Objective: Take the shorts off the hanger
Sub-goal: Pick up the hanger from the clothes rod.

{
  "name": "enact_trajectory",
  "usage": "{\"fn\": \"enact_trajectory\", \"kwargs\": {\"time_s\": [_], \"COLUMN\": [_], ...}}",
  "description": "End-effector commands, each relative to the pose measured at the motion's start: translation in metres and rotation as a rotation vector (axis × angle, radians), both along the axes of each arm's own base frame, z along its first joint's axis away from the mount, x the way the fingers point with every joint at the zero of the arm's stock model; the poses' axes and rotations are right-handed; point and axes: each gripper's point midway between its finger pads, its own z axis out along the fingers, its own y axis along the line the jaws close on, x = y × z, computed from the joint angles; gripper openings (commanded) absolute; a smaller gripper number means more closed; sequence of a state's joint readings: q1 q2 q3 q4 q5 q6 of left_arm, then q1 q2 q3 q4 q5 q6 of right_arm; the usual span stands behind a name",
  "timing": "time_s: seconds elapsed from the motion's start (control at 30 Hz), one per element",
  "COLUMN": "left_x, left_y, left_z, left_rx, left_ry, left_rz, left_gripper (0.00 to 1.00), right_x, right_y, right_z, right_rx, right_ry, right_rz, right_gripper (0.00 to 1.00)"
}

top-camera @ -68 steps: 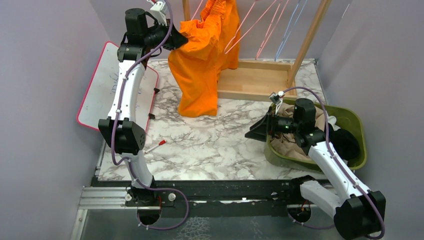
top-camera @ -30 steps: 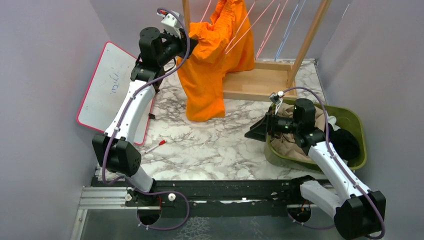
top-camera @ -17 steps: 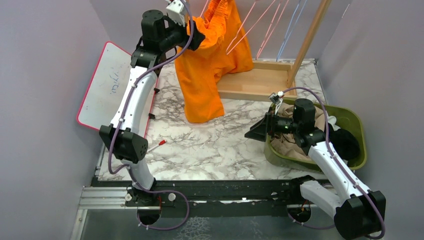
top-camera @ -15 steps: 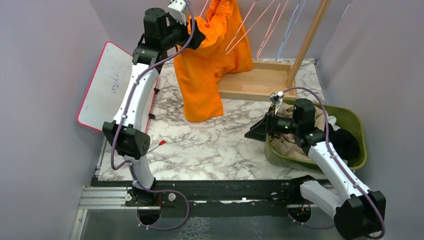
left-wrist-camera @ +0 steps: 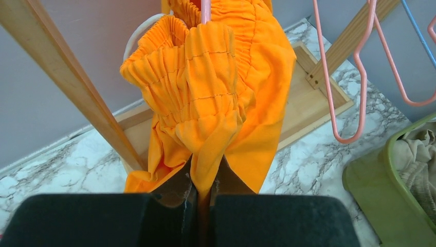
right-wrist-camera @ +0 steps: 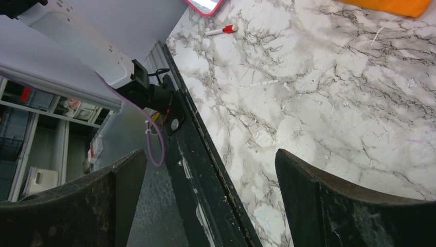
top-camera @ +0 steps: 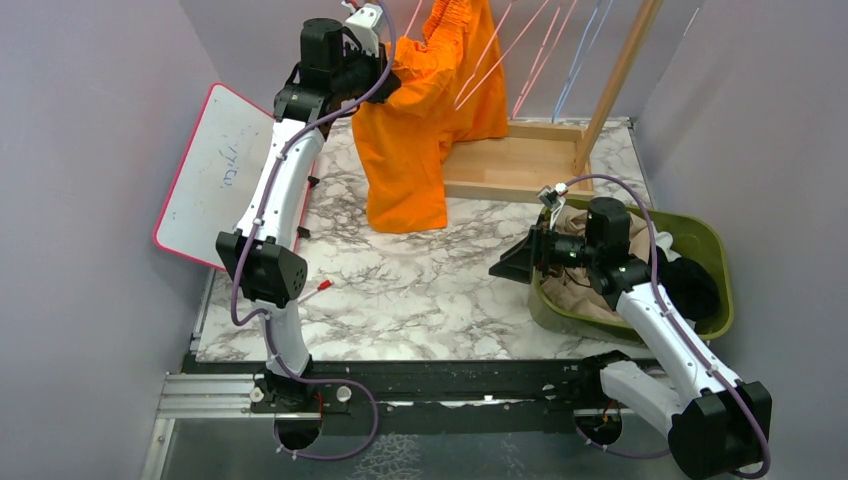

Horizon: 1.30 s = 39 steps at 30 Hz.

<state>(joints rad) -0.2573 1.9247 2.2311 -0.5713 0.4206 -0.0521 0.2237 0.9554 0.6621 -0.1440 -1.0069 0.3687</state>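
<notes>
Orange shorts (top-camera: 420, 120) hang by their gathered waistband from a pink hanger (left-wrist-camera: 205, 7) on the wooden rack, legs trailing down to the table. My left gripper (top-camera: 383, 76) is raised at the rack's left side, shut on a fold of the orange shorts (left-wrist-camera: 216, 92) just below the waistband; the fabric is pinched between the jaws of the left gripper (left-wrist-camera: 204, 179). My right gripper (top-camera: 506, 262) hovers open and empty over the marble, at the left rim of the green bin (top-camera: 716, 250). In the right wrist view the right gripper (right-wrist-camera: 211, 162) has nothing between its jaws. Tan shorts (top-camera: 580, 292) and black shorts (top-camera: 697, 290) lie in the bin.
The wooden rack base (top-camera: 520, 165) and slanted post (top-camera: 615, 80) stand at the back, with empty pink and blue hangers (top-camera: 545, 60) beside the shorts. A red-framed whiteboard (top-camera: 215, 170) leans at the left. A red marker (top-camera: 312, 290) lies on the marble.
The left arm has moved slightly right toward the rack, letting go briefly and closing again on the orange shorts. The shorts' legs shifted slightly. The right arm has not moved.
</notes>
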Motion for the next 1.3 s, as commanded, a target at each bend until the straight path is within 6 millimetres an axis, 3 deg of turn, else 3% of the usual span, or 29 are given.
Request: {"fn": "enact_trajectory", "kwargs": {"time_s": [0.0, 0.27, 0.47, 0.6, 0.8, 1.07, 1.27], "left_x": [-0.002, -0.023, -0.034, -0.036, -0.029, -0.040, -0.051], "left_y": [-0.001, -0.027, -0.011, -0.005, 0.000, -0.003, 0.008], "left_z": [0.018, 0.062, 0.103, 0.118, 0.124, 0.132, 0.109], "left_rx": [-0.018, -0.016, -0.089, -0.117, -0.097, -0.093, -0.064], "left_ry": [-0.033, -0.309, -0.471, -0.526, -0.568, -0.635, -0.572], "left_rz": [0.006, -0.024, 0.081, 0.114, 0.156, 0.135, 0.168], "left_gripper": [0.00, 0.00, 0.00, 0.00, 0.00, 0.00, 0.00], "right_x": [-0.001, -0.001, -0.001, -0.001, 0.000, 0.000, 0.001], "right_y": [0.000, 0.000, 0.000, 0.000, 0.000, 0.000, -0.001], "right_z": [-0.003, -0.006, -0.007, -0.008, -0.009, -0.009, -0.010], "right_rx": [-0.010, -0.012, -0.015, -0.016, -0.018, -0.017, -0.022], "right_ry": [0.006, 0.015, 0.016, 0.021, 0.022, 0.025, 0.027], "right_rz": [-0.009, -0.009, -0.013, -0.015, -0.018, -0.018, -0.023], "right_gripper": [0.96, 0.96, 0.97, 0.97, 0.97, 0.97, 0.97]}}
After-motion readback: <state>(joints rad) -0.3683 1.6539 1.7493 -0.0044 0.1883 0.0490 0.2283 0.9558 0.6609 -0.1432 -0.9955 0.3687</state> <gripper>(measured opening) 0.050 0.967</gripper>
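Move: The orange shorts' pink hanger, which the left hand is working at through the cloth already pinched below the waistband, lies about 8 cm ahead of that hand, 5 cm to its right and 10 cm above. The rack's left post stands roughly 13 cm ahead and 4 cm left; the nearest empty pink hanger is some 20 cm right, 8 cm ahead and 5 cm up. From the right hand, the shorts' hanger is about 38 cm ahead, 18 cm left and 27 cm above. The orange shorts' cloth stays pinched below the waistband in the shut left fingers; the left hand first draws it right and back about 3 cm, then raises it so that it ends some 5 cm higher, still slightly back and right. Meanwhile the fingers tilt upward by over 20 degrees, with a slight counter-clockwise turn. ##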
